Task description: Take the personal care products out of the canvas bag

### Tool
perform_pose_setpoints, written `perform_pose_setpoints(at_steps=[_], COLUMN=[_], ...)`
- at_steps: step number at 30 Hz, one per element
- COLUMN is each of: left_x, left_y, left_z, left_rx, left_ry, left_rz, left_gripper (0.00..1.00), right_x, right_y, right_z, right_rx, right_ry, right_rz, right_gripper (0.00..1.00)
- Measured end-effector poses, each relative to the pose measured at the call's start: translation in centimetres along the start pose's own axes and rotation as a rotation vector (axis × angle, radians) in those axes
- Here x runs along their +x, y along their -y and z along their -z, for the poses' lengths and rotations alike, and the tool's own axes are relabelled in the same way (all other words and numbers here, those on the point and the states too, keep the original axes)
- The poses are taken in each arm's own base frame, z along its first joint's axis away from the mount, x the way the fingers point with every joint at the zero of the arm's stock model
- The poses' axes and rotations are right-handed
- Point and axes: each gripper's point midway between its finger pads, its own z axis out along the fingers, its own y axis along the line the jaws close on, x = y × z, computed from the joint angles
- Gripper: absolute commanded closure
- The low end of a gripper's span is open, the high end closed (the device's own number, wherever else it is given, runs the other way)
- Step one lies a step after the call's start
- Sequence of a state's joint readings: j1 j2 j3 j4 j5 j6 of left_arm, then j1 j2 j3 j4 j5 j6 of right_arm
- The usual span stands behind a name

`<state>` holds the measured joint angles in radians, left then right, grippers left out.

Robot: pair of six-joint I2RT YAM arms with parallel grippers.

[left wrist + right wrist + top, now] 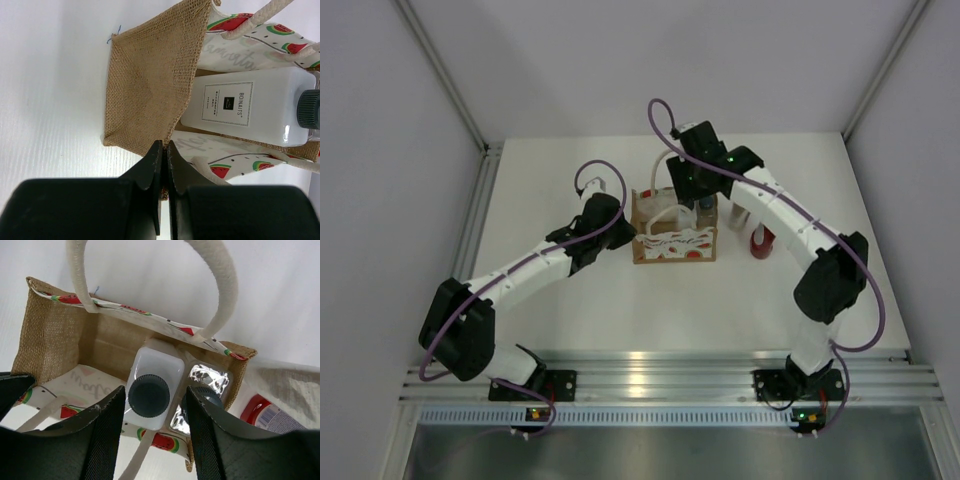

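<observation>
The canvas bag [673, 243] stands upright mid-table, mouth open. My left gripper [165, 146] is shut on the burlap edge of its left side; it also shows in the top view [626, 232]. My right gripper [156, 391] is open just above the bag's mouth, its fingers either side of the dark cap of a white bottle [150, 390] that stands inside. A second, shiny bottle [205, 382] stands beside it, its cap partly hidden by my right finger. The white bottle's label shows in the left wrist view [240, 105]. The red bottle [760, 240] lies on the table right of the bag. The squeeze tube is beside it.
The bag's cream rope handles [220, 280] arch over its mouth, close to my right fingers. The red bottle [265, 412] lies just outside the bag's right wall. Grey walls and metal rails [480, 200] border the white table.
</observation>
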<state>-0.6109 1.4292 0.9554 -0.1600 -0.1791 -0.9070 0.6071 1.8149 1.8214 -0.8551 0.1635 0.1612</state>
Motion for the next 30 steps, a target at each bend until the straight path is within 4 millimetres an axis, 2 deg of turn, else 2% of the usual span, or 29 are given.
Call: perform_pose_setpoints(at_steps=[10, 24, 30], left_x=[0.1, 0.1, 0.1], left_y=[0.0, 0.0, 0.0], left_z=[0.0, 0.0, 0.0], left_rx=[0.003, 0.004, 0.004], left_ry=[-0.004, -0.005, -0.006], left_rz=[-0.001, -0.001, -0.004], left_gripper=[1.0, 1.0, 1.0], right_x=[1.7, 1.9, 2.9], right_y=[-0.5, -0.9, -1.5], right_z=[-1.9, -3.7, -5.2], right_rx=[0.005, 0.036, 0.045], right_ry=[-0.055, -0.054, -0.084], right_rz=[-0.019, -0.055, -0.053], right_gripper=[0.51, 0.47, 0.46])
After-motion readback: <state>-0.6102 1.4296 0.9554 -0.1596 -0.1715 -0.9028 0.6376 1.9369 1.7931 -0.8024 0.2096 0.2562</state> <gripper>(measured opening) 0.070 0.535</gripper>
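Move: The white bottle stands upright in the bag, about 2 cm to the left of my open right hand, 1 cm ahead and some 11 cm below to its middle, its dark cap close under my fingertips. The clear bottle sits about 5 cm to the right of it at nearly the same reach. Outside the bag, the pale bottle is around 10 cm to my right hand's right and 1 cm ahead, and the red bottle 15 cm right and 4 cm back. From my left hand, the white bottle lies about 10 cm right, 4 cm ahead and 5 cm lower. I bring my right hand down about 6 cm over the white bottle, easing off halfway and then sinking on, and drift some 2 cm left so the half-open fingers pass the cap and straddle the body, close against both sides, not yet closing. My left hand stays put, still pinching the bag's left edge to steady it. ##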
